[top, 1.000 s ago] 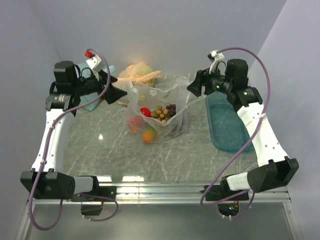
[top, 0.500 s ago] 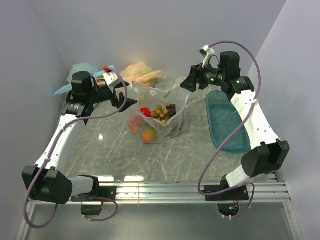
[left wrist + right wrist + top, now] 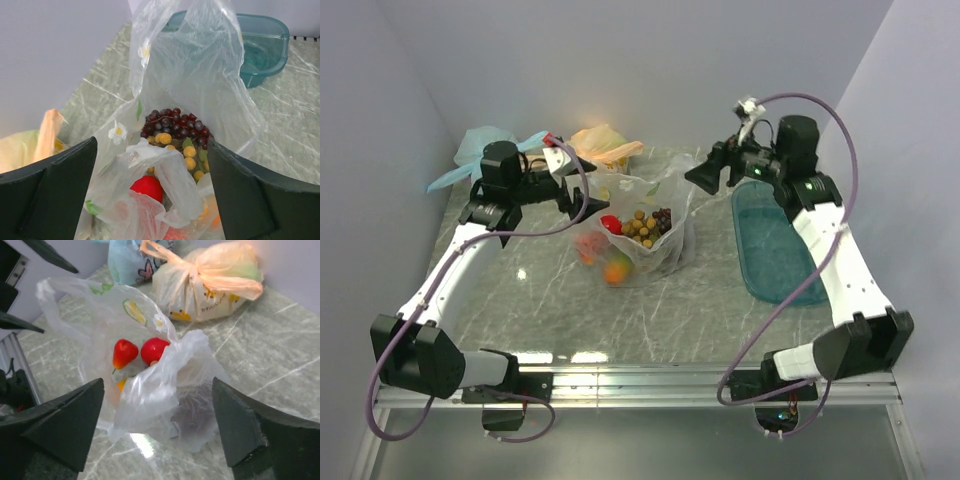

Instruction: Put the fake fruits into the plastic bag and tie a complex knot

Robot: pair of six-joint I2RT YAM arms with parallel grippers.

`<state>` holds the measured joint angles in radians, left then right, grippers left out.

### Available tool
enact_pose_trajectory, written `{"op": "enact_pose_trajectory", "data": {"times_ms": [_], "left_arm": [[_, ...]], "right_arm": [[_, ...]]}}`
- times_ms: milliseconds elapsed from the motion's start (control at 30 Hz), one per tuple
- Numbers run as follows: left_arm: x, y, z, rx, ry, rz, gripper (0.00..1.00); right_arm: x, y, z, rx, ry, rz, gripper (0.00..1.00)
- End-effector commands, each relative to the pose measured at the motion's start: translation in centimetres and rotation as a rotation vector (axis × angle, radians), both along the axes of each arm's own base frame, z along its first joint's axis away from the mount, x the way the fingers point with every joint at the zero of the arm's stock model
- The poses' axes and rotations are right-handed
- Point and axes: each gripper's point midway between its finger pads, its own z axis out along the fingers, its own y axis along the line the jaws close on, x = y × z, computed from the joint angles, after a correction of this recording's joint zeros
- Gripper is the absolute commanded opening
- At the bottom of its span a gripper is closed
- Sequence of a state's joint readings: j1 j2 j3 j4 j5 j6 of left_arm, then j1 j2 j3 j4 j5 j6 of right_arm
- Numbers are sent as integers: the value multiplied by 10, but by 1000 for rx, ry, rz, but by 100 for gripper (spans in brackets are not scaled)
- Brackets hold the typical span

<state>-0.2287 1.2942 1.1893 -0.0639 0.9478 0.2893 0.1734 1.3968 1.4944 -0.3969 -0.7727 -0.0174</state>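
The clear plastic bag stands mid-table with its mouth open and its handles loose; no knot is in view. Inside lie fake fruits: a red one, yellow and purple grapes and an orange one. My left gripper hovers open at the bag's left rim. In the left wrist view its gripper straddles a crumpled handle above the red fruit without touching it. My right gripper hangs open by the bag's upper right handle. The right wrist view has the bag between the wide jaws, ungripped.
A teal tray lies on the right of the table. A knotted orange-yellow bag and a light blue bag sit against the back wall. Walls close in on both sides.
My left arm has swung right, bringing its open gripper up to the bag's left rim. My right gripper's jaws have spread wider and it has shifted slightly.
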Motion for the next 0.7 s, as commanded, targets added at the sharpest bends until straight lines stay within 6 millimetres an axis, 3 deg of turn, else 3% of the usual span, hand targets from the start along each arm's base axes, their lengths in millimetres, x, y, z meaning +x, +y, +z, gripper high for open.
{"op": "enact_pose_trajectory", "data": {"times_ms": [0, 67, 200, 333, 400, 533, 667], "left_arm": [[7, -8, 5, -11, 19, -19, 95], [7, -8, -1, -1, 67, -23, 86], [7, -10, 0, -10, 93, -36, 58], [9, -11, -2, -13, 126, -35, 37], [10, -12, -2, -11, 145, -31, 31], [14, -12, -1, -11, 157, -13, 29], [17, -13, 1, -8, 162, -1, 27]], "right_arm": [[-19, -17, 42, 22, -304, 17, 100], [-26, -25, 50, 5, -400, 12, 100], [-33, -21, 36, -78, -458, 123, 100], [-45, -15, 17, -119, -553, 228, 100], [-41, -14, 8, -147, -609, 258, 100], [-16, -9, -3, -125, -568, 278, 100], [1, -4, 10, -54, -480, 280, 95]]}}
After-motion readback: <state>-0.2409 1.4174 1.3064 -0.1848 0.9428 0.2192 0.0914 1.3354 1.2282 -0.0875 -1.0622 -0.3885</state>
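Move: The left hand is open just above the bag's gathered left rim, about 1 cm ahead of it, 1 cm to its right and 3 cm below. The red fruit in the bag lies some 2 cm ahead, 3 cm right and 17 cm down; the dark grapes 4 cm ahead, 15 cm right. From the right hand, the bag's right rim is about 2 cm ahead, 4 cm left and 4 cm below, with the grapes 1 cm ahead, 9 cm left and 20 cm down. Downward and slightly forward, by about 3 cm, the left hand dips onto the bag's left rim and closes from wide open until it pinches the bunched plastic, rolling its front side down a little. The right hand, staying open, draws back nearly 4 cm while rising, then swings forward and down to the right rim, rolling its front side up some 25 degrees and turning counter-clockwise. ##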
